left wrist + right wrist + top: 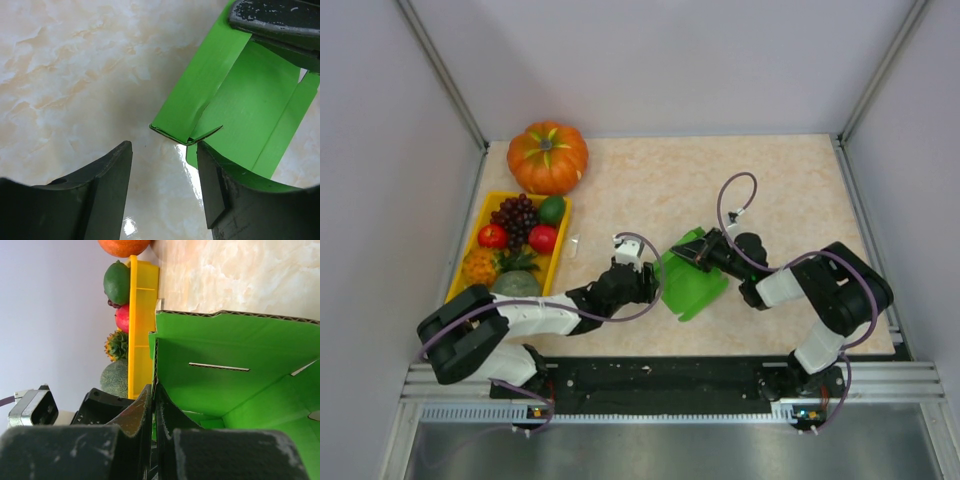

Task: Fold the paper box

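Observation:
The paper box (695,285) is a bright green card sheet, partly folded, lying mid-table between the two arms. My right gripper (694,253) is at its far edge, shut on an upright wall of the paper box (235,345); the card edge is pinched between the jaws of the right gripper (154,390). My left gripper (651,284) is at the box's left side. In the left wrist view the left gripper (162,150) stands open over bare table, just short of a folded corner of the paper box (250,100). Its right finger (225,195) covers part of the green card.
An orange pumpkin (548,157) sits at the back left. In front of it stands a yellow tray (495,196) with several fruits. A small white object (574,245) lies between tray and left gripper. Walls close the table on three sides.

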Available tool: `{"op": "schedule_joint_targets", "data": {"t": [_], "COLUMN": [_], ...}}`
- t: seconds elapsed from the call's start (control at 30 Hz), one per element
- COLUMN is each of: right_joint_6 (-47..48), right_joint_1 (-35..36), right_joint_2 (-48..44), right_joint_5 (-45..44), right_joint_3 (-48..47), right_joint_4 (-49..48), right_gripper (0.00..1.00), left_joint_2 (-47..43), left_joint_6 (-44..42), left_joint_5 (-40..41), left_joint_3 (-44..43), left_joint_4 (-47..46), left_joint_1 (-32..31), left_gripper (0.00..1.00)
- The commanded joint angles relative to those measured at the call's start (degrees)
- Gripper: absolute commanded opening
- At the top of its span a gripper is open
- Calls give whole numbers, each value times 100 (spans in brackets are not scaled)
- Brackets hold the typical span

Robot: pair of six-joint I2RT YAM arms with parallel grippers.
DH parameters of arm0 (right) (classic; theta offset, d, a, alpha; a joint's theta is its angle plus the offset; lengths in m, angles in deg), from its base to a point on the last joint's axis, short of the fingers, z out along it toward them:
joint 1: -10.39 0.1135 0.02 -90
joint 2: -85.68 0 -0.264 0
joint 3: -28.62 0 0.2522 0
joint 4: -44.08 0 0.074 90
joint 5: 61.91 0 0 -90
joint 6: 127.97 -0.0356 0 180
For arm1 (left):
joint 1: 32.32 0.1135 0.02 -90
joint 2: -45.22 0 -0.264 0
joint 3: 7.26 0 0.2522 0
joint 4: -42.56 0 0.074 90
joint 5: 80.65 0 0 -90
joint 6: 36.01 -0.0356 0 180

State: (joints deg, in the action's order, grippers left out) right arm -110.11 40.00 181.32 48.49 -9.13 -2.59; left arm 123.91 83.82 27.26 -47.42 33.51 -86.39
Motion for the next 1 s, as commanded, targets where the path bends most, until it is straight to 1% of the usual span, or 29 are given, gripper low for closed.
{"op": "schedule_joint_targets", "data": {"t": [0.0, 0.13, 0.2, 0.23, 0.33, 0.5, 0.53, 0.67, 0.73, 0.77, 0.83, 0.87, 0.9, 0.97], "right_joint_6": [-2, -19, -37, -46, -81, -178, -204, -484, -608, -704, -810, -898, -898, -829], "right_joint_1": [212, 247, 256, 256, 283, 353, 370, 493, 555, 590, 686, 730, 757, 827], "right_joint_2": [-177, -168, -168, -159, -168, -203, -194, -186, -203, -212, -360, -431, -510, -905], "right_joint_5": [60, 25, 8, 8, -1, -107, -124, -378, -475, -563, -677, -809, -871, -1107], "right_joint_3": [-44, -27, -18, -27, -1, 61, 70, 157, 175, 175, 158, 158, 149, 131], "right_joint_4": [-145, -163, -171, -172, -189, -189, -180, -180, -137, -102, 178, 319, 538, 995], "right_gripper": [0, 0, 0, 0, 0, 0, 0, 0, 0, 0, 0, 0, 0, 0], "left_joint_2": [76, 58, 67, 84, 163, 295, 322, 471, 585, 638, 813, 884, 997, 1086], "left_joint_6": [357, 445, 489, 489, 454, 419, 410, 419, 367, 279, 139, 25, -46, -291], "left_joint_5": [362, 511, 625, 678, 854, 1153, 1284, 1794, 2013, 2276, 2532, 2881, 3006, 3322], "left_joint_3": [-200, -226, -261, -279, -349, -524, -542, -718, -806, -832, -937, -981, -1025, -991], "left_joint_4": [-496, -470, -453, -427, -374, -154, -136, 171, 233, 233, 259, 277, 268, 49], "left_joint_1": [-43, -87, -96, -96, -104, -139, -148, -210, -271, -306, -412, -456, -543, -596], "left_gripper": [61, 61, 57, 52, 45, 36, 35, 26, 23, 20, 12, 9, 0, 0]}}
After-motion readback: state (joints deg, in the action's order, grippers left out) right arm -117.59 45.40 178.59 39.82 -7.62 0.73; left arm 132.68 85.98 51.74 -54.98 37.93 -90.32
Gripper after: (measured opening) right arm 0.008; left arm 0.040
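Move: The near-left corner of the box's folded side wall is just beyond the open left fingers, about 2 cm ahead, 1 cm to the right and a touch lower. From that hand, the box floor's middle lies some 8 cm right, level fore and aft and about 4 cm down. The right gripper, already pinching the far end of the wall, has this corner roughly 6 cm back, 4 cm left and 4 cm below. Bring the left gripper in over the folded wall's near end, straddling it, then carry it about 4 cm forward and left while shutting the fingers to pinch the corner; turn the wrist some 20 degrees counter-clockwise, its left side rising. Keep the right fingers shut on the wall and ease that hand a centimetre or so back and left. ##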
